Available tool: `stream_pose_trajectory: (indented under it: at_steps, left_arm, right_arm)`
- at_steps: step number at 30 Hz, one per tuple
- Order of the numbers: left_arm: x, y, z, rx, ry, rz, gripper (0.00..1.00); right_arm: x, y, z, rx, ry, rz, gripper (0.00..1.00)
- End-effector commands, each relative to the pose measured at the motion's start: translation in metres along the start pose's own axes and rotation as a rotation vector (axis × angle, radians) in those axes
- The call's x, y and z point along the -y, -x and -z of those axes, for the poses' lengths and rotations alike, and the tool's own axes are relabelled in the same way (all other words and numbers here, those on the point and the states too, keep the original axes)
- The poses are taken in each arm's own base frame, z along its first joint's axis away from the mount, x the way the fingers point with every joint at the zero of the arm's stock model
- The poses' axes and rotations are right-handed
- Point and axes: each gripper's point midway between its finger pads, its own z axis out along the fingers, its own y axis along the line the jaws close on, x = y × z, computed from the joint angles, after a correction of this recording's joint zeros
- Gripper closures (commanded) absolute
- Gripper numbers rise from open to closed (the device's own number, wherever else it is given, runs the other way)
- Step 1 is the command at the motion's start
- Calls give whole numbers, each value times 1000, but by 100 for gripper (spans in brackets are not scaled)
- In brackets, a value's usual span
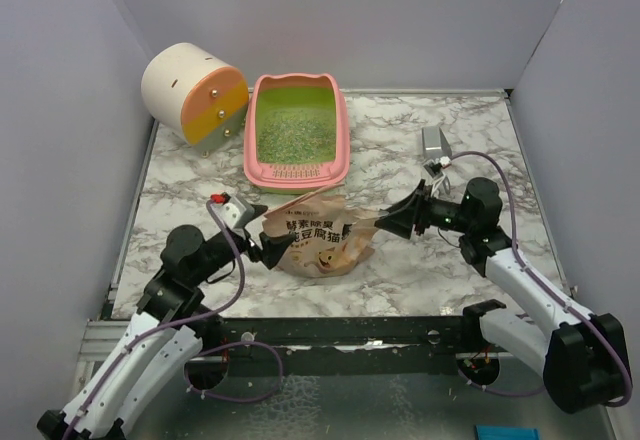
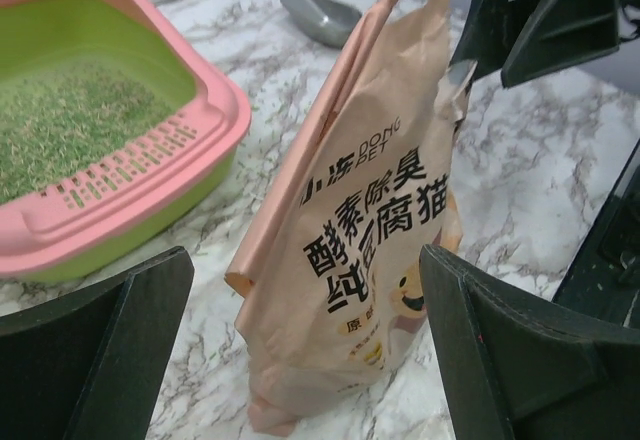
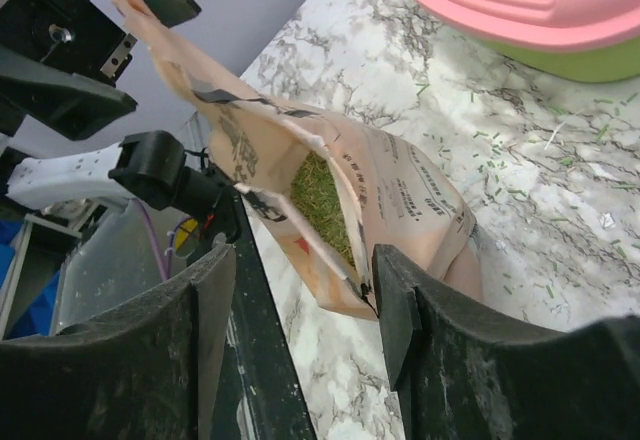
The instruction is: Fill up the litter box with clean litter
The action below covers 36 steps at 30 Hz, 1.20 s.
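Observation:
The pink litter box (image 1: 296,132) with its lime-green inside stands at the back centre, and clean litter (image 1: 293,130) covers its floor. A tan printed pouch (image 1: 322,240) stands on the marble between both arms. My left gripper (image 1: 266,246) is open at the pouch's left edge. In the left wrist view the pouch (image 2: 355,240) stands between the wide jaws, touching neither, with the litter box (image 2: 150,175) to the left. My right gripper (image 1: 386,222) is open at the pouch's right end. The right wrist view shows green litter (image 3: 320,195) inside the pouch's torn mouth, whose corner lies beside one finger (image 3: 395,290).
A cream-and-orange cylinder (image 1: 195,95) lies at the back left beside the litter box. A grey metal scoop (image 1: 435,143) rests at the back right. Stray litter grains (image 3: 520,130) are scattered on the marble near the box. Pale grey walls enclose the table on three sides.

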Motion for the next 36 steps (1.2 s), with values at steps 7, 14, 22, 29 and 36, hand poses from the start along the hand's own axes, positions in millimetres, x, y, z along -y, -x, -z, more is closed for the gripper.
stream_pose_trajectory:
  at_steps: [7, 14, 22, 29, 36]
  left_arm:
    - [1, 23, -11, 150, -16, 43, 3]
    - [-2, 16, -28, 131, -37, 27, 10]
    - [0, 21, -36, 167, -74, 54, 61]
    - [-12, 20, -34, 126, 3, 109, 100]
    - [-2, -11, -40, -210, -84, 168, 100]
  right_arm:
    - [-12, 0, 1, 5, 111, 142, 42]
    - [-2, -4, -3, 33, 115, 174, 42]
    - [-9, -6, -4, 61, 197, 202, 52]
    - [3, -5, -7, 51, 115, 56, 99]
    - [33, -7, -8, -11, -103, -182, 99]
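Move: The folded left end of the bag's mouth is about 3 cm ahead and 3 cm to the right of my open left hand, at its height; the bag's middle is some 11 cm right, 3 cm ahead and 10 cm down. The litter box is roughly 32 cm ahead, 3 cm right, 17 cm below. For my half-open right hand, the mouth's right corner is level fore-and-aft, about 1 cm left and 1 cm down, while the scoop sits about 27 cm ahead, 13 cm right, 14 cm down. I take a fresh pinch on both ends of the bag's mouth. My left hand lifts about 2 cm, then sinks and reaches roughly 4 cm forward and right, closing fully on the folded rim. My right hand stays half open while it sinks about 1.5 cm, rolling slightly, shuts on the right corner, then eases a little forward. ##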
